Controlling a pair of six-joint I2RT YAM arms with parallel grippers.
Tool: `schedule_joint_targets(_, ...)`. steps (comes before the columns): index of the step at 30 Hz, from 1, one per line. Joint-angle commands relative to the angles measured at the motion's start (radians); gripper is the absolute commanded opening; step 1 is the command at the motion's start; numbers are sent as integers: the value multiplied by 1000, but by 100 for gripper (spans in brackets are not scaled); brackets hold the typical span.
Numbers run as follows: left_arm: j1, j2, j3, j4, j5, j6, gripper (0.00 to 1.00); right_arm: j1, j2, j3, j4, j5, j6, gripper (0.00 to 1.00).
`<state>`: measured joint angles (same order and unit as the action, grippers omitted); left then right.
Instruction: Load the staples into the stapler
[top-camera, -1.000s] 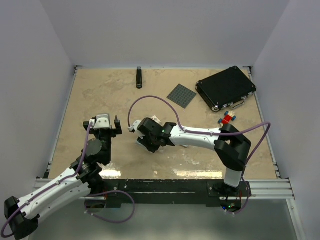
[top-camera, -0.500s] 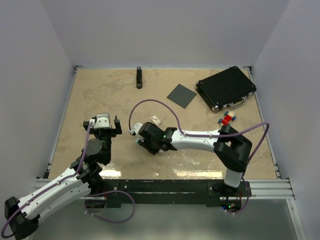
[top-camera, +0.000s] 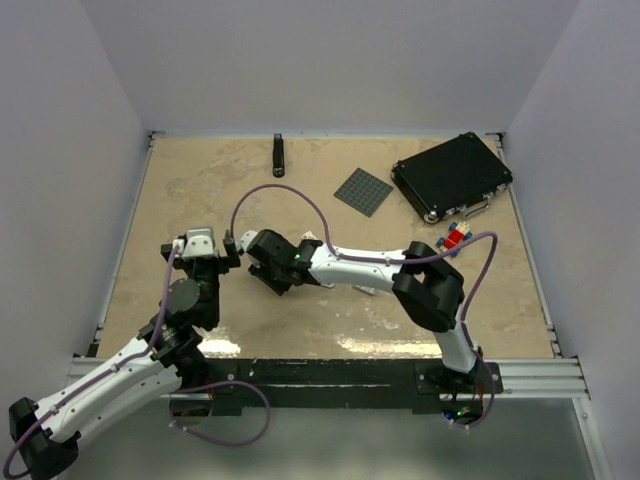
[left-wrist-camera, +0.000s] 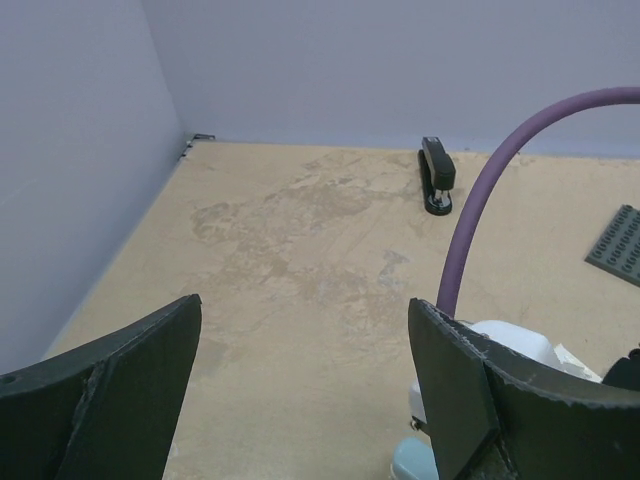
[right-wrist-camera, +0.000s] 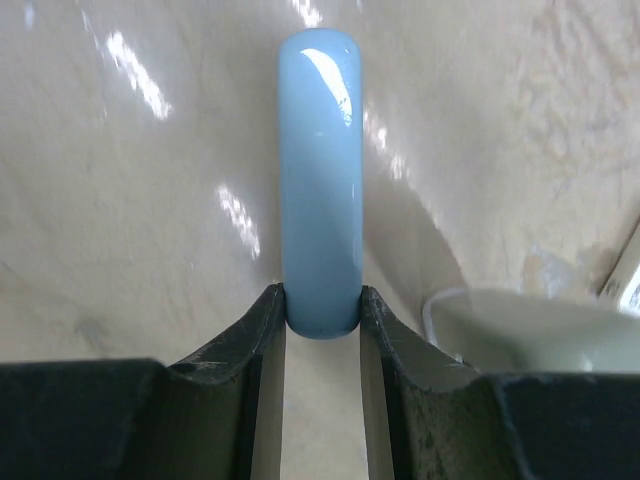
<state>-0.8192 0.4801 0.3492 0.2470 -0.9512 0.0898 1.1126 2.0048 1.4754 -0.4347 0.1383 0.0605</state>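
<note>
My right gripper (right-wrist-camera: 320, 300) is shut on the near end of the pale blue stapler (right-wrist-camera: 318, 170), an oblong part with rounded ends that points away from the fingers just above the table. From above, that gripper (top-camera: 262, 272) sits left of centre, close beside my left gripper (top-camera: 207, 256). The left gripper (left-wrist-camera: 305, 305) stands wide open with only bare table between its fingers. A rounded pale blue end of the stapler (left-wrist-camera: 412, 462) shows beside its right finger. The staples, a tiny white box (top-camera: 309, 238), peek out just behind the right forearm.
A slim black stapler (top-camera: 279, 155) lies at the back. A dark grey studded plate (top-camera: 363, 191) and a black case (top-camera: 452, 176) sit at the back right, with red-and-blue bricks (top-camera: 457, 236) near them. A pale rounded object (right-wrist-camera: 530, 330) lies right of my right fingers.
My right arm has swung left with the pale blue stapler part in its grip, ending close beside the left gripper. The left gripper has stayed open and hardly moved.
</note>
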Motion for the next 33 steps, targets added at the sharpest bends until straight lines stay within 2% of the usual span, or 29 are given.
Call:
schedule_joint_targets(1, 5, -37, 5, 55, -37, 5, 89, 1, 92, 195, -4, 29, 53, 19)
schedule_joint_targets(8, 8, -97, -7, 71, -47, 13, 89, 1, 209, 399, -38, 46, 55, 41)
schedule_joint_targets(14, 8, -101, -6, 63, -43, -11, 89, 3, 160, 433, -32, 64, 27, 57)
schedule_joint_targets(17, 8, -106, 5, 32, -32, -60, 89, 1, 98, 416, -39, 78, 10, 61)
schedule_joint_targets(24, 9, -75, 94, -25, 11, -130, 89, -45, -98, 255, -64, 153, 51, 66)
schedule_joint_targets(33, 8, 38, 151, 23, 94, -196, 89, -195, -403, -119, -96, 141, 173, 64)
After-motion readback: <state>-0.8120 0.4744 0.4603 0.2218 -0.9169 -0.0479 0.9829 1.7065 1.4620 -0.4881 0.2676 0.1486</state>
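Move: The right hand, low over the table, already pinches the near end of the closed blue stapler, whose middle lies about 3 cm ahead and 4 cm left. It is bound for bare table some 7 cm ahead and 11 cm left. The open green stapler lies roughly 5 cm ahead and 6 cm right, the white box 13 cm ahead and 6 cm right. From the empty left hand that bare spot is about 4 cm ahead, 10 cm right and 19 cm down. The right hand takes the pinched blue stapler low along the table, about 7 cm left and 4 cm forward, away from the open green stapler, then spreads its fingers and lets go of it; it lifts about 11 cm and swings right some 13 cm, fingers open, back over the green stapler while turning clockwise about 15 degrees. Meanwhile the empty left hand rises some 4 to 5 cm and rolls its left side down about 10 degrees, touching nothing. ##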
